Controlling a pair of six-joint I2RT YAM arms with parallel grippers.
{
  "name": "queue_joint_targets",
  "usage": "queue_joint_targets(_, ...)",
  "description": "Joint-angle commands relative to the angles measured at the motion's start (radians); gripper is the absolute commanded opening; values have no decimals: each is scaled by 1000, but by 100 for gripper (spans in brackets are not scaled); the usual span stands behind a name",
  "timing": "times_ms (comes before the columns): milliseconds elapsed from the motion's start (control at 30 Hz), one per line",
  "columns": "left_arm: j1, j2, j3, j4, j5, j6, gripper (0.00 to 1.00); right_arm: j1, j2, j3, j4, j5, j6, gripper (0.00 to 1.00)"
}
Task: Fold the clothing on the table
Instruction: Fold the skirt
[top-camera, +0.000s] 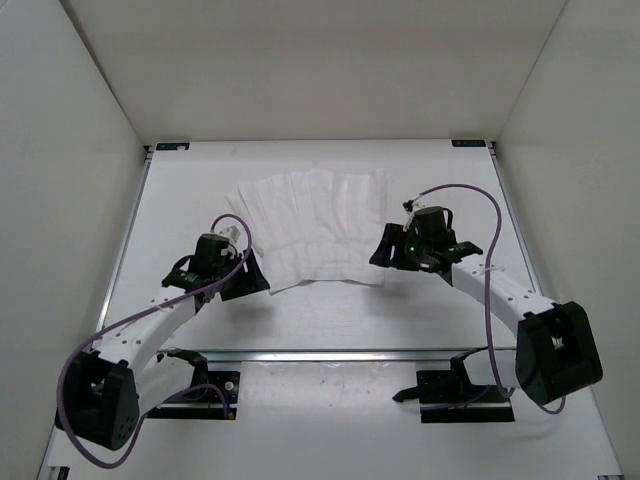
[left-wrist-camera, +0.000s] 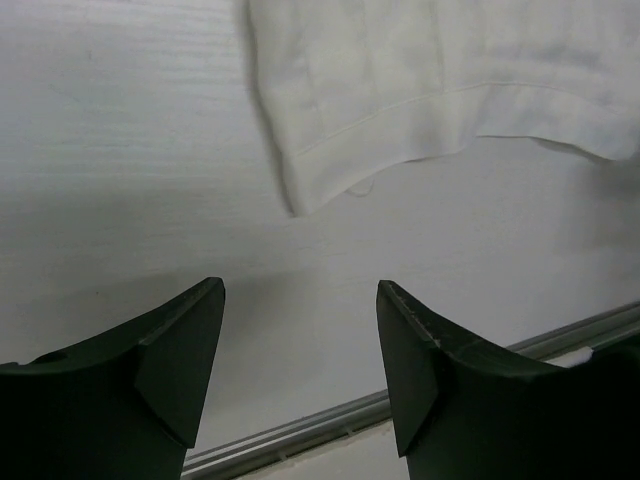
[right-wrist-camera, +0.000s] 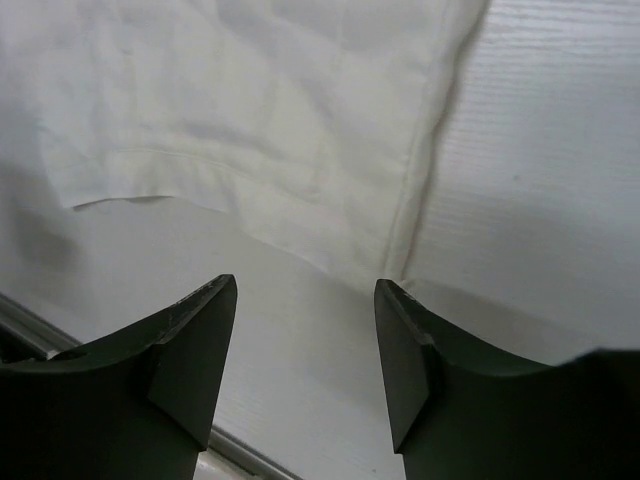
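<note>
The clothing (top-camera: 315, 225) is a thin white garment with faint crease lines, lying flat and fanned out on the middle of the table (top-camera: 180, 200). My left gripper (top-camera: 252, 277) hovers just off its near left corner, open, with nothing between the fingers. In the left wrist view that gripper (left-wrist-camera: 300, 290) stands over bare table, and the clothing's (left-wrist-camera: 430, 80) hem lies ahead of it. My right gripper (top-camera: 384, 250) is open at the near right corner. In the right wrist view it (right-wrist-camera: 305, 285) stands just short of the clothing's (right-wrist-camera: 250, 110) hemmed corner, not touching it.
A silver rail (top-camera: 330, 353) runs along the table's near edge, and it shows again as the rail (left-wrist-camera: 330, 415) under my left fingers. White walls (top-camera: 60, 200) enclose the table on three sides. Purple cables (top-camera: 480, 200) loop over both arms.
</note>
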Motion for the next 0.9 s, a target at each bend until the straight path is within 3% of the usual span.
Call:
queue_joint_targets(0, -21, 52, -39, 78, -68, -34, 73, 6, 57, -27, 48, 55, -22, 55)
queue_joint_targets(367, -61, 219, -56, 296, -108, -120, 72, 1, 185, -27, 110, 92, -34, 49)
queue_joint_targets(567, -95, 322, -9, 332, -97, -122, 68, 5, 243, -28, 120, 78, -37, 34)
queue_joint_targets(633, -97, 345, -6, 351, -88, -123, 46, 8, 249, -14, 104, 74, -37, 9)
queue_joint_targets(667, -95, 354, -4, 352, -77, -119, 27, 19, 252, -8, 83, 69, -38, 0)
queue_joint_targets(733, -89, 339, 16, 333, -80, -106, 2, 20, 228, 10, 65, 69, -38, 0)
queue_joint_targets(867, -54, 235, 130, 213, -96, -60, 0, 25, 93, 68, -18, 71, -43, 0)
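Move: Both open hands hover over the skirt's near edge. The left hand's corner lies about 3 cm ahead, 3 cm to its right and 6 cm below; the right near corner is some 26 cm to this hand's right and 5 cm ahead, the skirt's middle roughly 18 cm ahead and 12 cm right. For the right hand, its corner is almost straight beneath, about 8 cm down and 1 cm right, and the metal rail runs some 18 cm straight back. Each hand pinches one near corner of the skirt between its fingertips, closing late. The left sinks about 5 cm, then slides some 4 cm forward and to its right onto its corner before shutting; the right goes nearly straight down about 8 cm, its fingers tipping some 10 degrees steeper, and shuts on the other corner. ##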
